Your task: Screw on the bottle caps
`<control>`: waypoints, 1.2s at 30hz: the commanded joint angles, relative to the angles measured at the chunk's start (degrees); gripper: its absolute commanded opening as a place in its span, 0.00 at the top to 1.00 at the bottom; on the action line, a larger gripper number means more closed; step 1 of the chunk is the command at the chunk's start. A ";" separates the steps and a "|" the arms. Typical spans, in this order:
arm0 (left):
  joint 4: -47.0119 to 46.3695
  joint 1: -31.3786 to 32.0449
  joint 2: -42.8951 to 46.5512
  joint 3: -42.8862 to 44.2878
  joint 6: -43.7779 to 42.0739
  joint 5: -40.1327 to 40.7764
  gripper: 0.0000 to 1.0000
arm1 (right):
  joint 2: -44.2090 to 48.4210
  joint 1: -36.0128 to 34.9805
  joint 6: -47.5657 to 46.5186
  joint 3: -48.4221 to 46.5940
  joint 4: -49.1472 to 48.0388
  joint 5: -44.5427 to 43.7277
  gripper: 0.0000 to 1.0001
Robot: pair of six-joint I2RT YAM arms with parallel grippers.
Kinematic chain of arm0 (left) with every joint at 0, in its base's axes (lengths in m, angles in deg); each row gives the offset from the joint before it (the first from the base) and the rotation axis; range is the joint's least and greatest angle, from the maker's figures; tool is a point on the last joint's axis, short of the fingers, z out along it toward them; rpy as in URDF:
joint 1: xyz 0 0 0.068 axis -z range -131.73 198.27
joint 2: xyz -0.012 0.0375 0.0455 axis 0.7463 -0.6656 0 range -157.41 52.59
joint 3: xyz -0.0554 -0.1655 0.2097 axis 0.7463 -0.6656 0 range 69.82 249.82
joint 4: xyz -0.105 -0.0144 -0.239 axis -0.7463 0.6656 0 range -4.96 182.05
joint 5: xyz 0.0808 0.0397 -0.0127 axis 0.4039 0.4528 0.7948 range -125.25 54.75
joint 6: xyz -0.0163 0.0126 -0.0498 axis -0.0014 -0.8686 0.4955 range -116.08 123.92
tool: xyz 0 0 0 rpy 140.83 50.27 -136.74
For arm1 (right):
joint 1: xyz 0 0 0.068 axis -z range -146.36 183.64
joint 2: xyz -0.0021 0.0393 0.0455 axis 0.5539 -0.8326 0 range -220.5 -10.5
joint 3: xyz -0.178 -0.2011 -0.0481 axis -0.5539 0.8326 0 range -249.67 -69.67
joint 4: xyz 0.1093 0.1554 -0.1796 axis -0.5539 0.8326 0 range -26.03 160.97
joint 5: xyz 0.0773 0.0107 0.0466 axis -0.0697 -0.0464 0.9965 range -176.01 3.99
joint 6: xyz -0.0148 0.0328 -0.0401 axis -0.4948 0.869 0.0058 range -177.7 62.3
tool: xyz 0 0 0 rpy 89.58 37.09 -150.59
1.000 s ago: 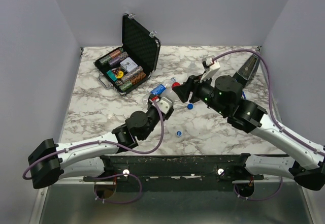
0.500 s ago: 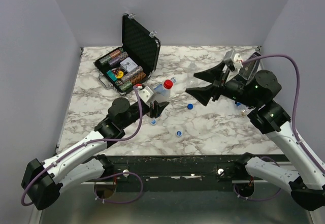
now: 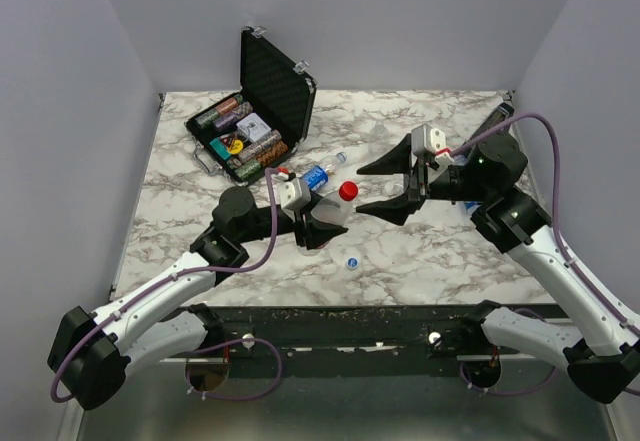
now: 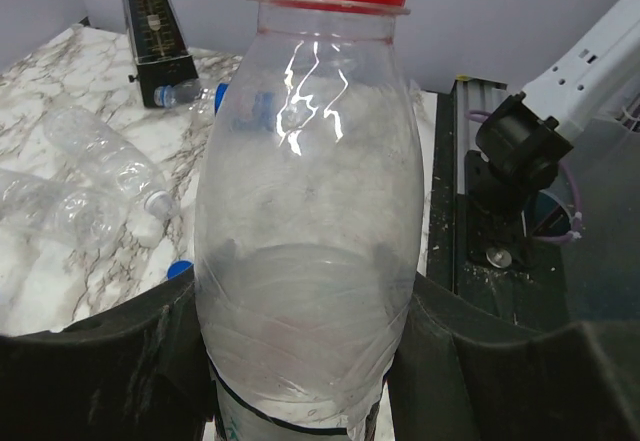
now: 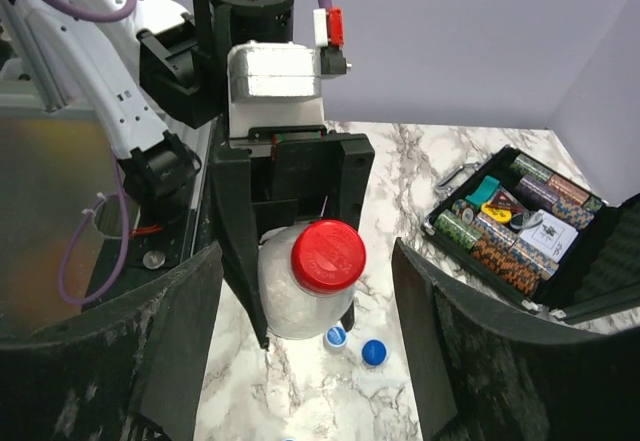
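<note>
My left gripper (image 4: 300,361) is shut on the body of a clear bottle (image 4: 305,211) and holds it off the table. A red cap (image 5: 327,255) sits on the bottle's neck. In the top view the capped bottle (image 3: 332,208) points toward my right gripper (image 3: 363,190). That gripper is open, its jaws wide on either side of the red cap (image 3: 347,191) with clear gaps and nothing held. Two blue caps (image 5: 373,352) lie on the marble under the bottle. Another blue cap (image 3: 351,261) lies nearer the front edge. A blue-labelled bottle (image 3: 318,174) lies behind.
An open black case of poker chips (image 3: 250,131) stands at the back left. Uncapped clear bottles (image 4: 100,156) lie on the marble beyond the held bottle. The black mounting rail (image 3: 340,326) runs along the near edge.
My left arm carried the capped bottle right and toward the front. My right gripper opened wide, swung away to the right, then came back level with the red cap.
</note>
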 commanded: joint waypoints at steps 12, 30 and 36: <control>-5.29 -0.19 -0.28 1.21 2.25 -6.49 0.44 | -3.94 0.29 -1.28 0.06 -3.51 6.87 0.35; 0.14 -0.10 2.44 1.12 -0.81 7.63 0.47 | -6.49 0.21 4.95 0.58 -3.78 1.36 0.72; 4.98 1.04 7.01 0.59 -5.73 23.90 0.48 | -7.19 -4.18 12.15 1.21 0.51 -19.52 0.79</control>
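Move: The left hand still grips the bottle by its middle; the red cap on its neck sits about 10 cm above that hand, roughly 4 cm to its right and 1 cm ahead. From the open right hand the red cap lies some 2 cm to the left, 1 cm ahead and 3 cm below. On the table about 30 cm below the right hand, a white-rimmed cap lies 2 cm back and 3 cm left, a blue cap 14 cm ahead and 4 cm right. Ease the right gripper about 2 cm left and 2 cm down over the red cap, closing its fingers from wide until they pinch the cap, while the left hand brings the bottle back 1.5 cm and up 1 cm. With the cap gripped, carry both hands some 2 cm forward and start the twist: right wrist clockwise, left counter-clockwise, 5 to 10 degrees each. ##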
